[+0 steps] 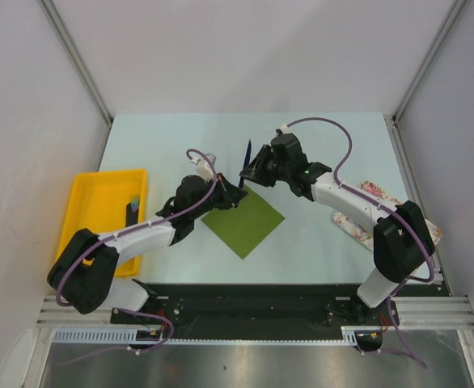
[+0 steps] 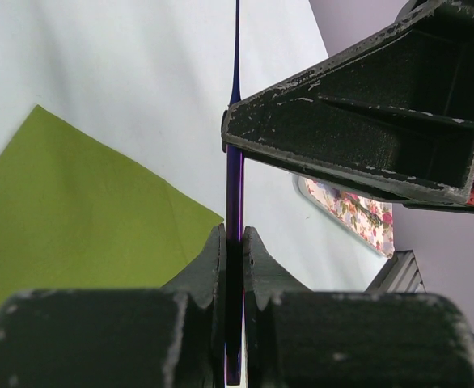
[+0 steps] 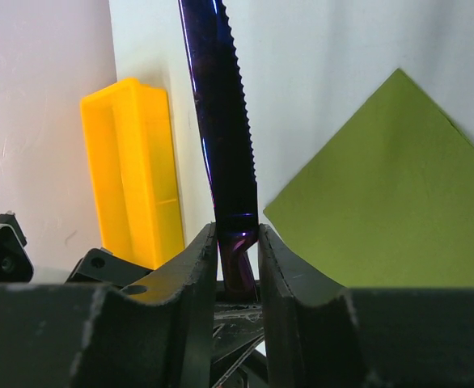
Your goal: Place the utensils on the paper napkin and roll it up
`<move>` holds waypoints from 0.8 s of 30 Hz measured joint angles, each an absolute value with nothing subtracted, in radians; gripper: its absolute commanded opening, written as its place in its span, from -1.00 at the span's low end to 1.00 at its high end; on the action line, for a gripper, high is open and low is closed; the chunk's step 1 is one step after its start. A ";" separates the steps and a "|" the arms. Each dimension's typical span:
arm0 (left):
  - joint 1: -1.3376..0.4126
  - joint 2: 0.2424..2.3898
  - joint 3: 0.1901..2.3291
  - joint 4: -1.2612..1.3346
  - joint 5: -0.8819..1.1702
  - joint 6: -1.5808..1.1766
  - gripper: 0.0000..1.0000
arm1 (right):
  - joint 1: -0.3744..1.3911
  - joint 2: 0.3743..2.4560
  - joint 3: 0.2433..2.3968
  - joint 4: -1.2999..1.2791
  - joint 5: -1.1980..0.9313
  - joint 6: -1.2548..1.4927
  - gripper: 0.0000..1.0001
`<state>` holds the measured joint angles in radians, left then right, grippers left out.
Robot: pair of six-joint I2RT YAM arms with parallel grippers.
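A dark purple knife point(image 1: 247, 155) with a serrated blade is held up above the table between both grippers. My left gripper point(image 2: 233, 242) is shut on its thin handle point(image 2: 234, 162), pads pressed on both sides. My right gripper point(image 3: 237, 234) is around the knife point(image 3: 221, 121) near where blade meets handle, still partly open. The olive-green paper napkin point(image 1: 243, 220) lies flat just in front of the grippers and also shows in the wrist views point(image 2: 75, 202) point(image 3: 391, 194). Nothing lies on it. Another dark utensil point(image 1: 132, 208) rests in the yellow tray.
The yellow tray point(image 1: 99, 175) stands at the left table edge, its wall point(image 3: 136, 170) seen from the right wrist. A floral-print cloth point(image 1: 383, 212) lies at the right, beneath the right arm. Grey walls enclose the table on three sides.
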<state>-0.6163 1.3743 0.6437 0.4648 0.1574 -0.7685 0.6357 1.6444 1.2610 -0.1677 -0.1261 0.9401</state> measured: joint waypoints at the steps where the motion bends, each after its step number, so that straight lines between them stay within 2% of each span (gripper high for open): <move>1: -0.616 1.374 0.644 0.464 0.157 -0.768 -1.00 | 0.637 1.644 1.261 -0.168 -0.124 0.943 -0.42; 6: -0.617 1.374 0.644 0.462 0.155 -0.770 -1.00 | 0.642 1.644 1.261 -0.168 -0.115 0.953 -0.33; 15: -0.617 1.381 0.653 0.462 0.143 -0.786 -1.00 | 0.654 1.644 1.261 -0.169 -0.113 0.968 -0.37; 18: -0.617 1.388 0.659 0.462 0.141 -0.786 -1.00 | 0.658 1.644 1.261 -0.169 -0.110 0.968 -0.49; 21: -0.616 1.392 0.664 0.462 0.141 -0.786 -1.00 | 0.657 1.644 1.261 -0.176 -0.102 0.965 -0.83; 22: -0.616 1.394 0.666 0.461 0.141 -0.787 -0.99 | 0.657 1.644 1.261 -0.178 -0.099 0.961 -1.00; 24: -0.616 1.401 0.670 0.460 0.142 -0.787 -0.80 | 0.656 1.644 1.261 -0.185 -0.093 0.952 -1.00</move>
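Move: The knife, pinched near its handle end by the left hand, slants up and forward; its middle is some 7 cm ahead of the left hand, 2 cm right and 6 cm above. The half-open right fingers straddle its neck, leaving the middle about 2 cm ahead, level sideways and 3 cm above; the left fingertips are 5 cm back from the right hand, 2 cm left, 3 cm below. The green napkin's middle lies about 6 cm back, 1 cm left and 18 cm below it. The knife's neck is already between the right fingers, which wait part-open while that hand eases barely half a centimetre left and back, returns most of the leftward shift, then closes around the neck and pinches it. The left hand keeps its grip lower on the handle and stays almost in place, creeping under 1 cm forward. ##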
